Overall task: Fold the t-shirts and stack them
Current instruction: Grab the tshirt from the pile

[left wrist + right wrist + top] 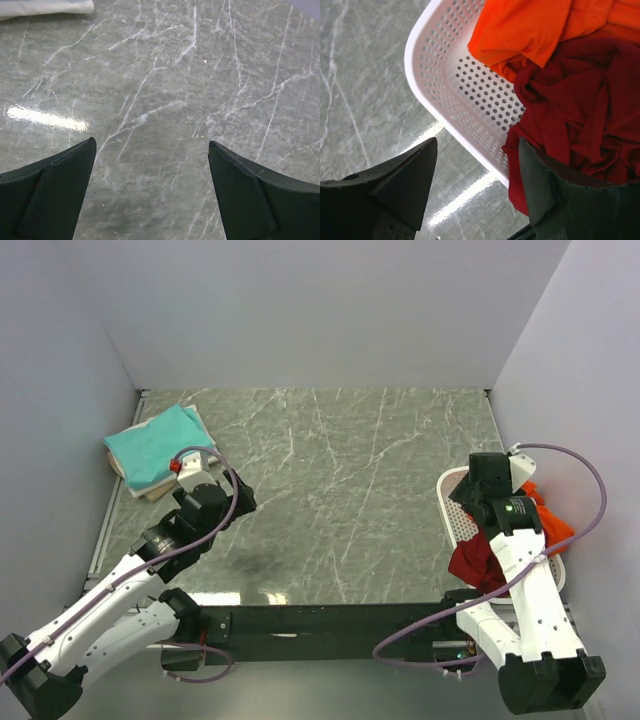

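Note:
A folded teal t-shirt [150, 443] lies on a folded cream t-shirt [152, 484] at the back left; the cream edge [45, 6] shows at the top of the left wrist view. An orange t-shirt [548, 512] [530, 25] and a crumpled dark red t-shirt [478, 562] [570, 110] fill the white basket [452, 502] [450, 90]; the red one hangs over its rim. My left gripper [230, 502] [151, 142] is open over bare table. My right gripper [488, 488] [477, 141] is open, straddling the basket's rim, its right finger beside the red cloth.
The grey marble table [340, 490] is boxed in by pale walls on three sides. The basket stands against the right wall. A black rail [320, 620] runs along the near edge between the arm bases.

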Robot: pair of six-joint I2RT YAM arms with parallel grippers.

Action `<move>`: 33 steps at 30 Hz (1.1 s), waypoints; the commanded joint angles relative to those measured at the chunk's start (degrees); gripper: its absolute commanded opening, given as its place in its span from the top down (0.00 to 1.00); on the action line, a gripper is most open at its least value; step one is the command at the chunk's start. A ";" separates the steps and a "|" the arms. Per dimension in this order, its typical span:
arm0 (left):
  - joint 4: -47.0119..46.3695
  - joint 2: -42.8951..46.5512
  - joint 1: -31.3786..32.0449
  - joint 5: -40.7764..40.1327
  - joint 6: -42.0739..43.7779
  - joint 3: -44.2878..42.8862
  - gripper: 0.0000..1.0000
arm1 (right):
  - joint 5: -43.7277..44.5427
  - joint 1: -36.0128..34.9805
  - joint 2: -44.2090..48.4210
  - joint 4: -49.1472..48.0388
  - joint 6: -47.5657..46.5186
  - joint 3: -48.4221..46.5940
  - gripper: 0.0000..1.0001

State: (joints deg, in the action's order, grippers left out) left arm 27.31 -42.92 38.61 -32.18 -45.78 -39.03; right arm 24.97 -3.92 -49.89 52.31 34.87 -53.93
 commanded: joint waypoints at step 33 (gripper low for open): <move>5.12 16.54 0.06 -1.74 -5.81 4.31 0.01 | -8.55 22.03 -24.20 -16.01 -6.49 -6.18 0.24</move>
State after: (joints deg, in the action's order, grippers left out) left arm 31.55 -28.40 38.61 -31.40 -50.52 -35.40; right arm 12.91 17.67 -72.40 39.53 27.81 -56.95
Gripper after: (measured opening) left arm 0.995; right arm 0.761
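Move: The orange t-shirt's loose flap, in the far left part of the white basket, lies about 8 cm ahead of the right gripper, 11 cm to its right and some 11 cm below. The dark red t-shirt is roughly 7 cm back and 12 cm right of this gripper, 12 cm down; the basket's middle is about 3 cm back and 14 cm right. From the left gripper the orange flap is nearly 60 cm right and 6 cm ahead. Swing the open right gripper about 6 cm to the right, in over the basket's left rim and already sinking, then reach forward and down towards the orange t-shirt, ending some 5 cm lower and farther out. Turn it about 10 degrees clockwise, tip the fingers slightly steeper, and keep them open. Ease the empty left gripper back about 3 cm, finally lifting it a little leftward. ##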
